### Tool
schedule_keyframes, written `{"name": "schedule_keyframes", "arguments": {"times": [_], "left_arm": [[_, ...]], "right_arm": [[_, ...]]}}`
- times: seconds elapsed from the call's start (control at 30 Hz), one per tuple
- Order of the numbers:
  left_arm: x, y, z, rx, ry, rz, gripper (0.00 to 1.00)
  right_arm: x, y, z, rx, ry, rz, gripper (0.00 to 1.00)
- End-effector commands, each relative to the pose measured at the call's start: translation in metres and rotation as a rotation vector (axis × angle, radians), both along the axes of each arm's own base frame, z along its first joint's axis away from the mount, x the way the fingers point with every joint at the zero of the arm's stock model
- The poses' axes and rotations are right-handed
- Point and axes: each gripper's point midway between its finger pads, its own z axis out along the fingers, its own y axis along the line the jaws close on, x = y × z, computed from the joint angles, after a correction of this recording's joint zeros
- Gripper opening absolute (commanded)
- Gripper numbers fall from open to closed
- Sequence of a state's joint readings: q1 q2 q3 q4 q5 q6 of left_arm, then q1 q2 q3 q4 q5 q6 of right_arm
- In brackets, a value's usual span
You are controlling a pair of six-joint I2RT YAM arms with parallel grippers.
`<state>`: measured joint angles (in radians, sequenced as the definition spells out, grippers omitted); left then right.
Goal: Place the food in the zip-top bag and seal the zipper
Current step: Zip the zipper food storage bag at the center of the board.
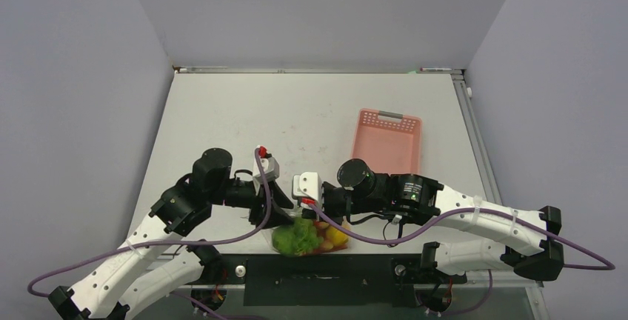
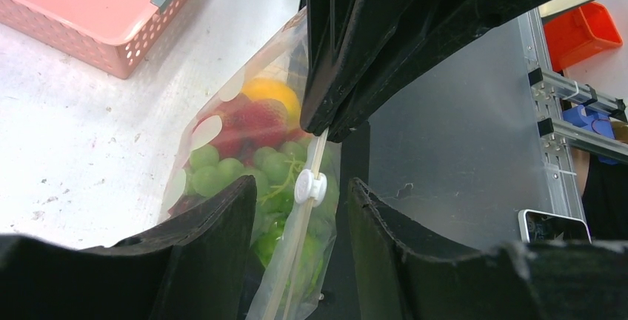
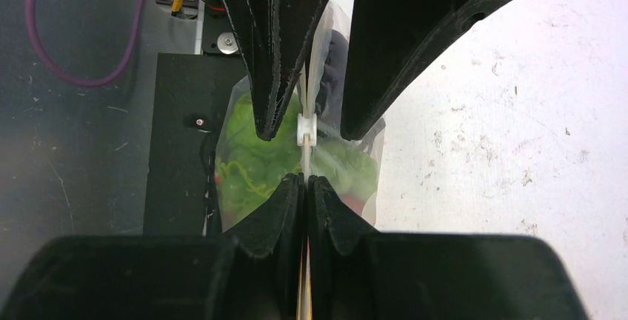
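Observation:
The zip-top bag [image 1: 307, 237] hangs at the table's near edge, between the two grippers. Inside it shows the food: green grapes [image 2: 222, 172], a red piece [image 2: 252, 124], a yellow piece [image 2: 274, 94] and green leafy pieces [image 3: 252, 164]. The zipper [image 2: 292, 268] runs along the top edge and carries a white slider [image 2: 309, 187]. My left gripper [image 2: 302, 187] is open, its jaws on either side of the slider without touching it. My right gripper [image 3: 305, 179] is shut on the zipper strip, just beside the slider [image 3: 306, 129].
The pink basket [image 1: 387, 141] stands empty at the back right of the table and also shows in the left wrist view [image 2: 96, 9]. A black mounting plate [image 1: 318, 279] lies under the bag at the near edge. Purple cables [image 1: 185, 246] trail from both arms.

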<state>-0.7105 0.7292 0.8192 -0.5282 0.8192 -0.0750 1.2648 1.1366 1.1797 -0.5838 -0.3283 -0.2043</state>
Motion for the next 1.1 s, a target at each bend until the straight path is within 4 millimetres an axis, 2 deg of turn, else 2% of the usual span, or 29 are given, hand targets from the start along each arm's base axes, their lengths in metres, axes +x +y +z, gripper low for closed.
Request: {"name": "schedule_keyframes", "arguments": {"times": [0.0, 0.33, 0.63, 0.8, 0.93, 1.07], "left_arm": [[0.004, -0.005, 0.009, -0.042, -0.034, -0.003, 0.44], [0.006, -0.007, 0.012, -0.053, -0.041, -0.003, 0.26], [0.006, -0.006, 0.020, -0.078, -0.064, 0.012, 0.28], [0.005, -0.006, 0.021, -0.084, -0.067, 0.007, 0.25], [0.004, -0.006, 0.021, -0.085, -0.064, -0.001, 0.18], [0.004, -0.006, 0.021, -0.083, -0.068, -0.004, 0.06]], "right_arm": [[0.002, 0.009, 0.053, 0.183, -0.052, -0.004, 0.05], [0.002, 0.008, 0.054, 0.184, -0.054, -0.010, 0.05], [0.002, 0.009, 0.053, 0.185, -0.052, -0.007, 0.05], [0.002, 0.009, 0.053, 0.185, -0.050, -0.008, 0.05], [0.002, 0.009, 0.054, 0.187, -0.052, -0.009, 0.05], [0.004, 0.008, 0.056, 0.189, -0.056, -0.018, 0.05]]}}
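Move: Almost at the left hand's fingertips, about 1 cm to its right and level with it fore and aft and in height, sits the bag's white slider, between the parted fingers. The food in the bag hangs some 13 cm below that hand, about 2 cm back and 4 cm right; the pink basket stands roughly 28 cm ahead, 24 cm right and 22 cm lower. From the right hand the slider lies about 3 cm left, straight level fore and aft, 1 cm lower. Closing from about half open to nearly shut, the left fingers come together on both sides of the white slider and pinch it. Meanwhile the left hand all but stays in place, dipping a touch and then rising about 1 cm, with hardly any turn. The right hand keeps its pinch on the zipper strip just beside the slider and lifts about half a centimetre. ##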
